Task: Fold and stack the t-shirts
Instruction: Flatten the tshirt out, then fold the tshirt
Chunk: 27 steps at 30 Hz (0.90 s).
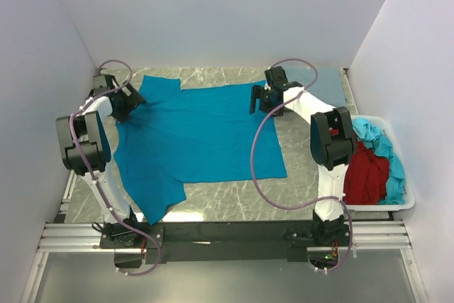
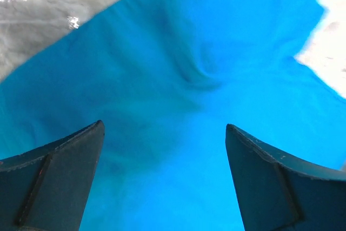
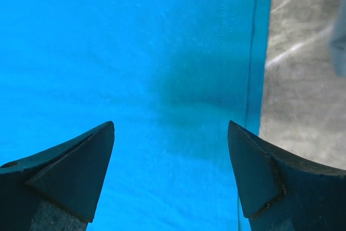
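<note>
A bright teal-blue t-shirt (image 1: 198,136) lies spread flat on the marble table, sleeves to the left and hem to the right. My left gripper (image 1: 132,104) hovers open over its far sleeve and shoulder area. In the left wrist view the left gripper (image 2: 165,128) has only wrinkled blue cloth (image 2: 200,74) under it. My right gripper (image 1: 257,98) stands open over the shirt's far right corner. In the right wrist view the right gripper (image 3: 170,125) sits just inside the stitched hem (image 3: 253,52). Neither gripper holds anything.
A dusty grey-blue shirt (image 1: 328,83) lies folded at the back right of the table. A white bin (image 1: 399,204) at the right edge holds a dark red shirt (image 1: 367,174) and a light turquoise one (image 1: 379,140). White walls enclose three sides.
</note>
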Each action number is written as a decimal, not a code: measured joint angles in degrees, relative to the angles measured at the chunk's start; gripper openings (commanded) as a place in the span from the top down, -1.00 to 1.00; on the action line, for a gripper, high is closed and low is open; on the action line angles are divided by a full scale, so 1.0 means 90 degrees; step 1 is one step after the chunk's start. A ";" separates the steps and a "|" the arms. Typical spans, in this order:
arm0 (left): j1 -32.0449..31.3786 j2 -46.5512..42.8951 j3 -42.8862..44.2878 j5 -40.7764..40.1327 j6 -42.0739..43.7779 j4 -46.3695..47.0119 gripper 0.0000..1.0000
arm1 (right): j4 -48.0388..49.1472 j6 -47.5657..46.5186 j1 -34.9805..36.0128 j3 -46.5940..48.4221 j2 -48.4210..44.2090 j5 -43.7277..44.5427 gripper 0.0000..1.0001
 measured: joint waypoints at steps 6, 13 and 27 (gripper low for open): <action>0.0002 -0.1477 -0.0512 0.0262 -0.0187 -0.0041 -0.99 | 0.0330 0.0032 0.0000 -0.0801 -0.1290 0.0083 -0.86; -0.0726 -0.4228 -0.2244 -0.0243 -0.0855 -0.0010 -0.99 | 0.1020 0.0396 0.0092 -0.2968 -0.3713 0.0141 -0.87; -0.3376 -0.8595 -0.5829 -0.1241 -0.3390 -0.2977 -0.99 | 0.1061 0.0879 0.0114 -0.4352 -0.4804 0.0413 -0.88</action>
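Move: The left hand, open and low over the shirt's far-left part, is going for the shirt's near-left sleeve, about 38 cm back, 13 cm to its right and 2 cm below. The far-left sleeve lies some 7 cm ahead and 11 cm to its right. From the right hand, also low over cloth, the shirt's near-right corner is roughly 29 cm back and 12 cm right; the grey-blue pad lies 6 cm ahead, 24 cm right. Up and back in a fast arc, the open left hand comes off the far-left cloth, climbs some 14 cm, then swings right and sinks again towards the near-left sleeve, ending about 31 cm back and 15 cm right. The open right hand rises and draws back about 13 cm along the right edge towards the near-right corner, tips up slightly and stops, hovering. ##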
